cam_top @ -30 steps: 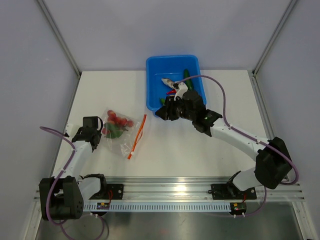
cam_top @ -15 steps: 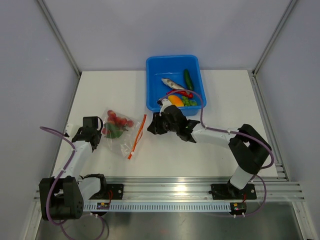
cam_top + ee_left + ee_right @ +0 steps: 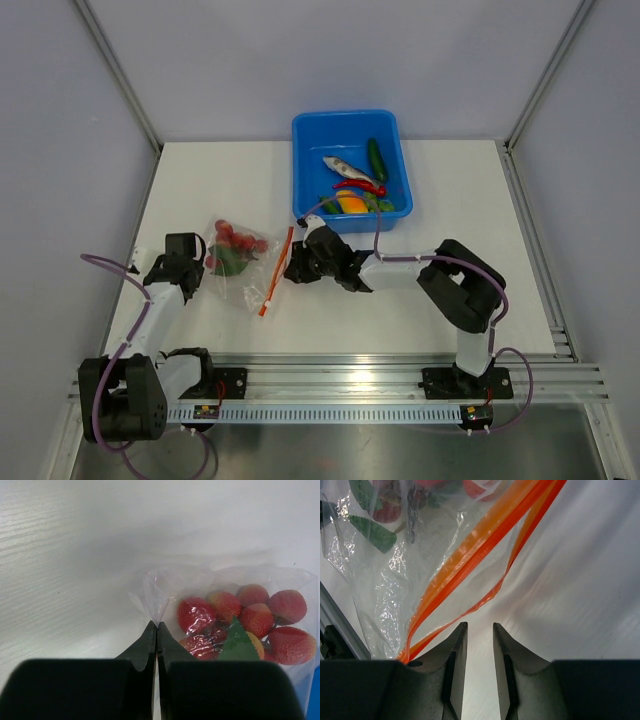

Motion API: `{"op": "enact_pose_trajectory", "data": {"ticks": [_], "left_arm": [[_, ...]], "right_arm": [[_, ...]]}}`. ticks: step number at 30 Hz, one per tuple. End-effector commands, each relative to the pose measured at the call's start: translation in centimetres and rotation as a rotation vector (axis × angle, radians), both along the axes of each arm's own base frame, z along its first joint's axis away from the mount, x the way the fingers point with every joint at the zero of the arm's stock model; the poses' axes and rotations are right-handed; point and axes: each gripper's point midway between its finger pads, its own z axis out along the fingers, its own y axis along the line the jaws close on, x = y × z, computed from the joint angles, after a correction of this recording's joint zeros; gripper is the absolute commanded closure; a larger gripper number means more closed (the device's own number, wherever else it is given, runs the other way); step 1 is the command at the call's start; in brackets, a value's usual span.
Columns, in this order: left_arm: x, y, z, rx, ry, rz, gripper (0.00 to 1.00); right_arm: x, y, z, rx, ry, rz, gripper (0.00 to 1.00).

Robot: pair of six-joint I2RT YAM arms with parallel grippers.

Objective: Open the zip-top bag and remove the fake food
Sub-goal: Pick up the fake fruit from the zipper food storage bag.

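Observation:
The zip-top bag (image 3: 243,272) lies left of centre on the table, its orange-red zip strip (image 3: 275,268) facing right. Its two lips (image 3: 485,545) have parted into a loop. Inside it sits fake food, a cluster of red balls with green leaves (image 3: 233,244) (image 3: 242,620). My left gripper (image 3: 203,262) (image 3: 157,626) is shut on the bag's near left corner. My right gripper (image 3: 292,270) (image 3: 480,626) is low at the bag's mouth, just short of the strip. It is open by a narrow gap with nothing between the fingers.
A blue tub (image 3: 300,135) stands at the back centre. It holds a silvery fish (image 3: 340,165), a green cucumber (image 3: 377,158), a red chili (image 3: 360,185) and an orange pepper (image 3: 351,203). The metal rail (image 3: 340,385) runs along the near edge.
My right arm has swung from the blue tub down and left to the bag's mouth, and its jaws have narrowed. The left gripper and the bag have stayed put.

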Motion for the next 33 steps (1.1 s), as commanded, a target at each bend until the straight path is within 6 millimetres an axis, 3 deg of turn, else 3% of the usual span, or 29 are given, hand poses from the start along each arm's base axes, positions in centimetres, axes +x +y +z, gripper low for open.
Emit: {"op": "enact_pose_trajectory", "data": {"ticks": [1,7,11,20,27,33], "left_arm": [[0.9,-0.7,1.2,-0.035,-0.065,-0.015,1.0],[0.8,-0.7,1.1,-0.04,-0.081,-0.012,1.0],[0.8,-0.7,1.0,-0.038,-0.079,-0.011,1.0],[1.1,-0.8,0.9,-0.037,-0.065,-0.028,1.0],[1.1,-0.8,0.8,-0.034,-0.059,-0.038,1.0],[1.2,-0.9,0.8,-0.035,-0.058,-0.042,1.0]], "right_arm": [[2.1,2.3,3.3,0.082,-0.104,-0.017,0.66],[2.5,3.6,3.7,0.1,-0.155,0.023,0.65],[2.7,4.7,4.5,0.131,-0.19,0.059,0.57],[2.9,6.3,4.0,0.166,-0.215,0.1,0.45],[3.5,6.6,3.3,0.199,-0.234,0.071,0.41],[3.2,7.0,4.3,0.307,-0.269,0.08,0.35]]}}
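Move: The bunch of fake fruit in the bag lies about 12 cm to the right gripper's left, 7 cm farther out and some 2 cm lower; its green leaves are 13 cm left and 4 cm out. The orange zip mouth stands between, its middle only 3 cm left and 1 cm out. The blue bin is 25 cm out, 15 cm right. From the left gripper the fruit lies 8 cm right, 4 cm out. Slide the right gripper about 6 cm left and 3 cm forward, a little raised, through the orange zip mouth towards the fruit. On the way in, spread the part-open fingers to nearly twice their gap and tilt them some 15 degrees nearer level, so the tips go under the upper lip. Keep the left gripper shut on the bag's far-left edge as the anchor. ##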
